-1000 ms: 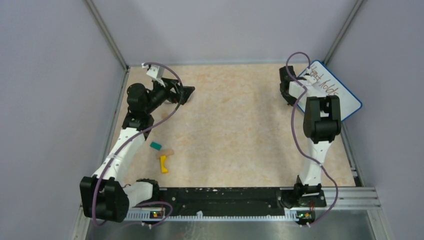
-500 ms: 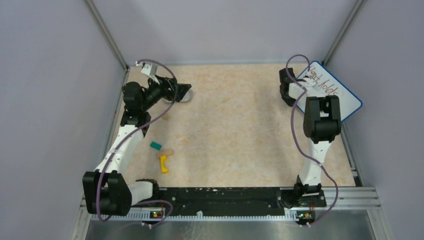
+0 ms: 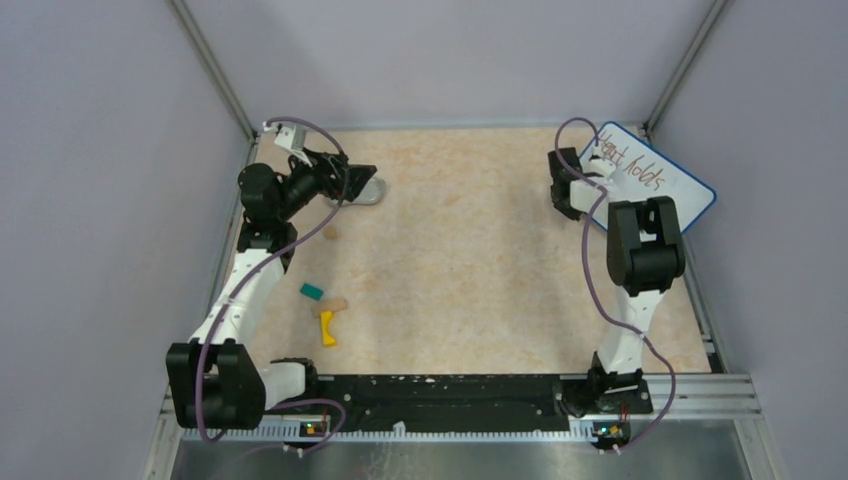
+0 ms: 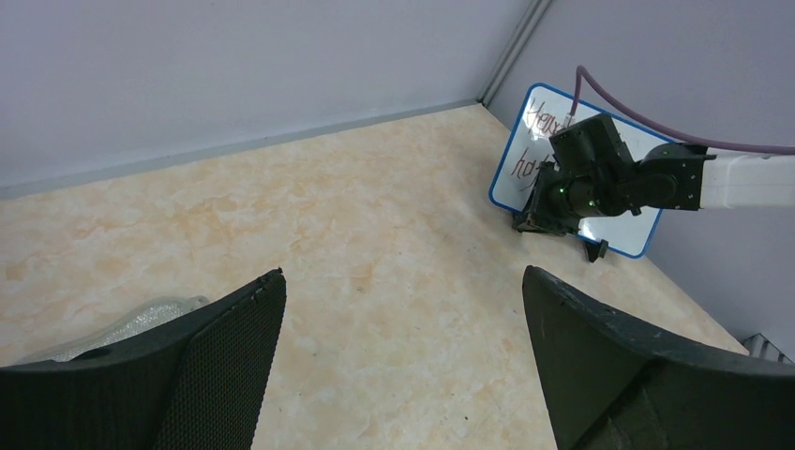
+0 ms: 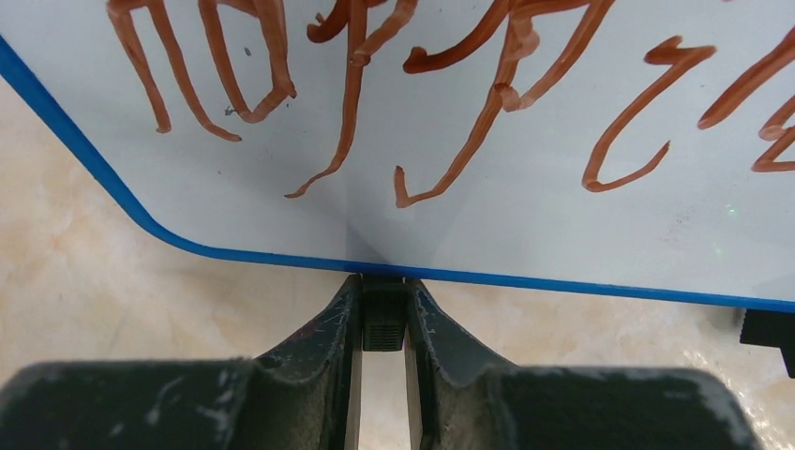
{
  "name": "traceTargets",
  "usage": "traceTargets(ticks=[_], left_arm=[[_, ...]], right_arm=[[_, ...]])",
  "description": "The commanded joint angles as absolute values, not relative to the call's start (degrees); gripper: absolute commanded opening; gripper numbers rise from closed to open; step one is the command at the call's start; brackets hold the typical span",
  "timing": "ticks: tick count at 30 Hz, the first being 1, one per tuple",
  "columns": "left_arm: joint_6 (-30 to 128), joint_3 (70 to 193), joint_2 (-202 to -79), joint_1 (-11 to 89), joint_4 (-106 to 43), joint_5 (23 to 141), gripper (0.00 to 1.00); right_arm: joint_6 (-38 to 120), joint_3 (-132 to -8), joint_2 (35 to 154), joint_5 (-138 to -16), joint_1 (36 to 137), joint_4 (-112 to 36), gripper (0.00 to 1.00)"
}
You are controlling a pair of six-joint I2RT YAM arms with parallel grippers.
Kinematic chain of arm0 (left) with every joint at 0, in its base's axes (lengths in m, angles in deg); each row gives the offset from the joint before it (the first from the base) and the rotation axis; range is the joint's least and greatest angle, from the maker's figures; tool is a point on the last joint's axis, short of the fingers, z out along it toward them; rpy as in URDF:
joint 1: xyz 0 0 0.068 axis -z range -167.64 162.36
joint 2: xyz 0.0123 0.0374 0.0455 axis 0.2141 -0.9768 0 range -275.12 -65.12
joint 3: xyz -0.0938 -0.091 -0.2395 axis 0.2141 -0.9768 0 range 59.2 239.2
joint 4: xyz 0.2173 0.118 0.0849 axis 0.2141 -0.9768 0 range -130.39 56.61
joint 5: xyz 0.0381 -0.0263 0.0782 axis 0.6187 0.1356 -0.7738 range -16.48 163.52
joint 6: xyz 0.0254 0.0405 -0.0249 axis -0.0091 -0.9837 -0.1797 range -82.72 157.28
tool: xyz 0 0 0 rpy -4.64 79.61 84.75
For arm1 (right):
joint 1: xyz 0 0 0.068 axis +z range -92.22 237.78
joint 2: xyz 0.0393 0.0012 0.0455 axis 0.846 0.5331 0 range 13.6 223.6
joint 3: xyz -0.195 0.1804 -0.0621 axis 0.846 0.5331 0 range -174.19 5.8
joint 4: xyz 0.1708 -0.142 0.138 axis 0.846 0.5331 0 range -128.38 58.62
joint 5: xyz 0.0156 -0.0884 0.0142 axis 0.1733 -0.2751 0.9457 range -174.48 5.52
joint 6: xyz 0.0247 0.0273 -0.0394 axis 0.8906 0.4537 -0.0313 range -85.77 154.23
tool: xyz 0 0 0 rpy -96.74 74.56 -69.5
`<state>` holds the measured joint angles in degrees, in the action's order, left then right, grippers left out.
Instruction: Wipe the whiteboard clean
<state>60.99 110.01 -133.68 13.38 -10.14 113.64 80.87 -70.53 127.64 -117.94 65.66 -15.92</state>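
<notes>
The whiteboard (image 3: pixel 655 180) has a blue rim and red-brown writing and stands tilted at the far right corner. It also shows in the left wrist view (image 4: pixel 527 150) and fills the right wrist view (image 5: pixel 469 187). My right gripper (image 3: pixel 566 196) (image 5: pixel 382 302) is shut on the black foot (image 5: pixel 382 323) under the board's lower edge. My left gripper (image 3: pixel 366 181) (image 4: pixel 403 277) is open and empty at the far left, above the table. A crumpled clear wad (image 3: pixel 369 192) (image 4: pixel 131 323) lies just beside its left finger.
A teal block (image 3: pixel 311 292), a tan piece (image 3: pixel 338 303) and a yellow piece (image 3: pixel 327 328) lie at the near left. A small brown bit (image 3: pixel 331 233) lies behind them. A second black foot (image 5: pixel 767 330) shows at the board's edge. Grey walls close in on three sides.
My left gripper has drawn back toward the far left corner, uncovering the clear wad. My right gripper has shifted left and toward the front, turning the whiteboard with it.
</notes>
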Motion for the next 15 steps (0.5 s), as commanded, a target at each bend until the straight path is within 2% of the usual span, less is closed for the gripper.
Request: traceTargets(ticks=[1,15], left_arm=[[61.4,111.0,-134.1,12.9,-7.2,114.8,0.99],[59.7,111.0,-133.2,12.7,-8.1,114.2,0.99]], right_arm=[[74.3,-69.2,122.2,-117.6,69.1,-18.4,0.00],[61.2,-52.6,109.9,-95.1,77.3,-28.3,0.00]])
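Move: The right gripper is already closed on the black foot at the whiteboard's lower left edge; the board's middle lies about 10 cm to its right, 3 cm back and 7 cm above. The board's other black foot is some 10 cm to the right of the hand and 8 cm back. From the idle left gripper, the whiteboard's middle is roughly 60 cm to the right, 8 cm ahead and 22 cm lower. Keep the right fingers pinched on the whiteboard's black foot and drag the board left and back, away from the far right corner and towards the middle of the table. Go about 9 cm left and 5 cm back at a steady height, gathering speed, while turning the wrist some 25 degrees counter-clockwise to swing the board round. ##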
